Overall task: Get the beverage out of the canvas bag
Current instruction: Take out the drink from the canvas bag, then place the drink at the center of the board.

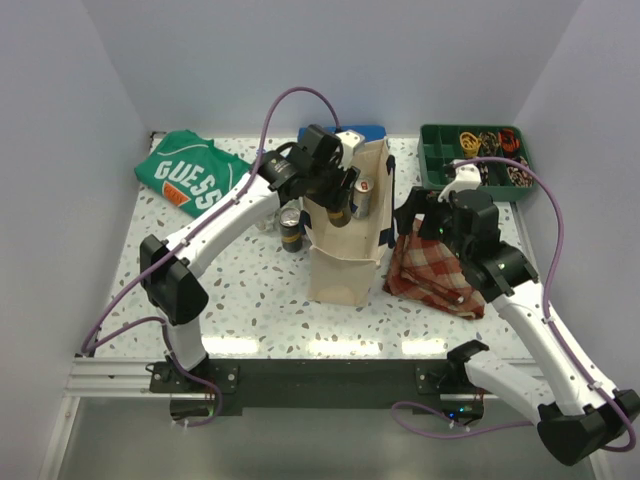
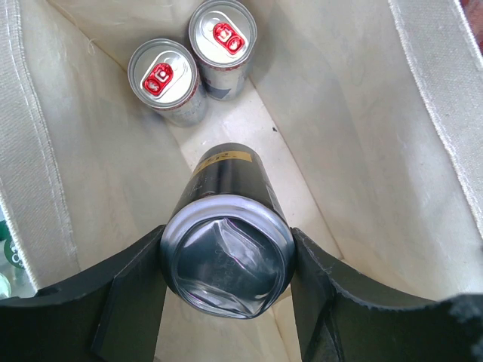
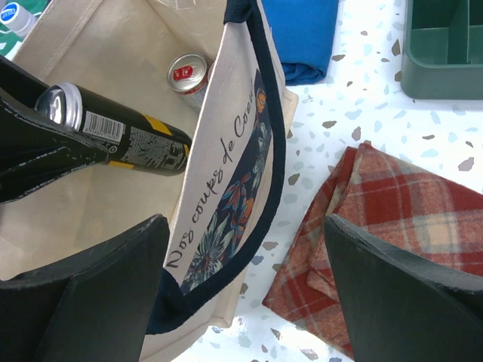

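Observation:
The cream canvas bag (image 1: 345, 255) stands upright mid-table, its navy handle and flower print (image 3: 226, 204) facing the right wrist view. My left gripper (image 2: 226, 279) is in the bag's mouth (image 1: 338, 190), shut on a black beverage can (image 2: 226, 249) that tilts inside the bag (image 3: 124, 137). Two silver cans with red tabs (image 2: 162, 79) (image 2: 223, 38) stand on the bag's floor below it. My right gripper (image 3: 247, 226) is open and is just right of the bag, both fingers outside it and near the plaid cloth.
A red plaid cloth (image 1: 435, 270) lies right of the bag. Behind the bag sit a folded blue cloth (image 3: 302, 38) and a green compartment tray (image 1: 478, 160). A green shirt (image 1: 190, 170) lies back left. A dark can (image 1: 290, 235) stands on the table just left of the bag.

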`<state>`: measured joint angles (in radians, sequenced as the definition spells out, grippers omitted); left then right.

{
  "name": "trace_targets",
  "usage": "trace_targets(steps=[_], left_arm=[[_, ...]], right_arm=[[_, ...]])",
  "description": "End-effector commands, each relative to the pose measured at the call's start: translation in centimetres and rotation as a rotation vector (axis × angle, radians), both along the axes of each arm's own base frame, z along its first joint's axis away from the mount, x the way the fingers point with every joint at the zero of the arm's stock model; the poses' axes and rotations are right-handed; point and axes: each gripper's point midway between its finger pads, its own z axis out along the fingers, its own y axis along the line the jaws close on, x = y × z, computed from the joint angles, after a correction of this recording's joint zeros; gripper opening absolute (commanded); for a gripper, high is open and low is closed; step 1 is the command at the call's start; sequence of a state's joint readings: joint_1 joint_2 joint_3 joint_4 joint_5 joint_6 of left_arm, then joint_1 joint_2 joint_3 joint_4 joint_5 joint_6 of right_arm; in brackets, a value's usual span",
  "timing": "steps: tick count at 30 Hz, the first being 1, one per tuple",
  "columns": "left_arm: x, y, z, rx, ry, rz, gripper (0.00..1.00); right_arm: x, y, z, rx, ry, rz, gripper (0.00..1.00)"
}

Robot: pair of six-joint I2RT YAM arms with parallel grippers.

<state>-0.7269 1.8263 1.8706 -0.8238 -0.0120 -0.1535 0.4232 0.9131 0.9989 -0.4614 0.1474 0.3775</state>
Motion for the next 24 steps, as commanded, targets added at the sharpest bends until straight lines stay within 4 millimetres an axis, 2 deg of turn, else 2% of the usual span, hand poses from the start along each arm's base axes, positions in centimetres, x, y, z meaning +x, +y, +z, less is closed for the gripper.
trace_targets(steps=[1,12,24], left_arm=[[0.1,-1.2,8.8,-0.178,-0.181,-0.039,0.0],[-0.7,-1.6,11.0,-0.207,-0.21,-0.071,0.0],[-1.9,-0.1,15.1,-0.294,-0.318,-0.042,0.0]], right_arm=[[0.1,-0.5,1.4,0.012,-0.036,-0.029,0.88],[0.0,-0.6,1.0,0.008,-0.028,-0.032,0.88],[-0.3,-0.8,0.9,0.017,-0.024,-0.041,0.88]])
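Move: The left hand grips a black can inside the canvas bag; outside, the standing black can is some 12 cm to its left, 2 cm nearer the base and 17 cm lower. The two silver cans on the bag floor are about 8 cm ahead and 16 cm below, one 1 cm and the other 7 cm to the right. From the right hand, the standing black can lies roughly 28 cm left, 3 cm ahead, 22 cm below. The left hand, still gripping the black can, lifts it about 7 cm away from the bag floor, gradually quickening. ##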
